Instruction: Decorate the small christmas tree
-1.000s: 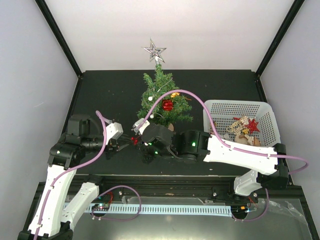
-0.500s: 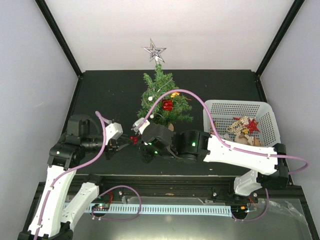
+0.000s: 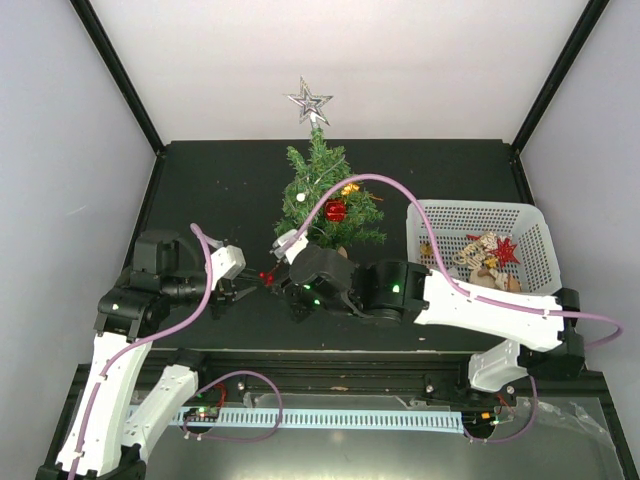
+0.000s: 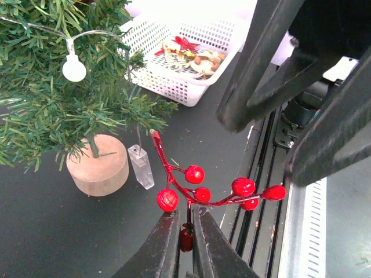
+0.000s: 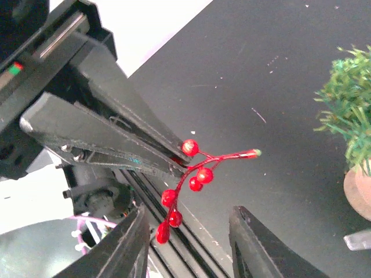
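Note:
The small christmas tree [image 3: 322, 195] stands at the back middle on its wooden base [image 4: 97, 165], with a silver star [image 3: 308, 101] on top, a red ornament [image 3: 335, 210] and a white bulb [image 4: 74, 68]. A red berry sprig [image 4: 194, 185] hangs in front of the tree. My left gripper [image 4: 185, 215] is shut on its stem. My right gripper [image 5: 189, 218] stands open just right of the sprig [image 5: 197, 174], its fingers apart on either side of the lower berries without touching them. In the top view the two grippers meet at the sprig [image 3: 267, 278].
A white plastic basket [image 3: 470, 208] with several ornaments, one a red star [image 3: 503, 250], sits at the right. A small clear plastic piece [image 4: 141, 167] lies beside the tree base. The rail at the table's near edge [image 4: 301, 231] runs under the grippers.
My right gripper has opened and let go of the berry sprig, drawing slightly right. My left gripper has closed on the stem and now holds the sprig alone.

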Tool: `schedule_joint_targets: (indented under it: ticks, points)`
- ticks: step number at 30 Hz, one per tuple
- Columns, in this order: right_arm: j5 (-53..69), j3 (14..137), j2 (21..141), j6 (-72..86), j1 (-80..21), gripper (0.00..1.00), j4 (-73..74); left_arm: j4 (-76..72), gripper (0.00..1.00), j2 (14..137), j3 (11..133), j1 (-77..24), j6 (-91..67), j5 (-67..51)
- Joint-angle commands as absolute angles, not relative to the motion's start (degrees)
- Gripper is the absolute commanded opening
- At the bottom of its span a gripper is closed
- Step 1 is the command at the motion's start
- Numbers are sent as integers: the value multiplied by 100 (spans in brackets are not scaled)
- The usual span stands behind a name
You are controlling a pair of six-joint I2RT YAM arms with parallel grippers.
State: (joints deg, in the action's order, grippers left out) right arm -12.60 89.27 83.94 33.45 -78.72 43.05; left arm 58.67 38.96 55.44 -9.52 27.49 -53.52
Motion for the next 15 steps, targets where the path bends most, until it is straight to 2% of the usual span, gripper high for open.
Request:
schedule_joint_targets:
  ticks: [1,5,9,15]
  points:
    - [-1786,8797,7998,3438,-7906,46,4316,5884,9,3869,5797,-959,2760,-5245]
    - [-2166,8679,7706,3503,-7909,54,4387,5917,9,3931,5904,-960,2774,-5139]
    - [-2908,8545,7341,3726,-7885,58,4667,5879,8,4064,6167,-958,2764,-4794]
    - [-3568,8045,6500,4166,-7598,60,4948,5542,8,4560,6852,-961,2742,-4192]
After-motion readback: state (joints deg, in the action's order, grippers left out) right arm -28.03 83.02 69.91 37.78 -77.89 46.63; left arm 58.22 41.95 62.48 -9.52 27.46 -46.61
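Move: The left hand still holds the red berry sprig, with the tree about 10 cm ahead and 14 cm to its right, its middle near hand height; the clear battery box lies some 6 cm ahead, 14 cm right and 14 cm below. From the just-freed right hand, the ornament basket is roughly 12 cm ahead, 39 cm right and 13 cm below. The tree stands 9 cm ahead and 8 cm right of that hand, the sprig about 2 cm ahead and 4 cm left. The right hand, already off the sprig, pulls away about 9 cm to the right towards the basket's side, also rising 4 cm and going 3 cm forward while its fingers spread wider and the hand turns some 15 degrees clockwise. After a brief hold, the left hand keeps its pinch on the sprig's stem and starts lifting it up and forward by 2 to 3 cm each way, at the left of the tree, tipping slightly upward. ##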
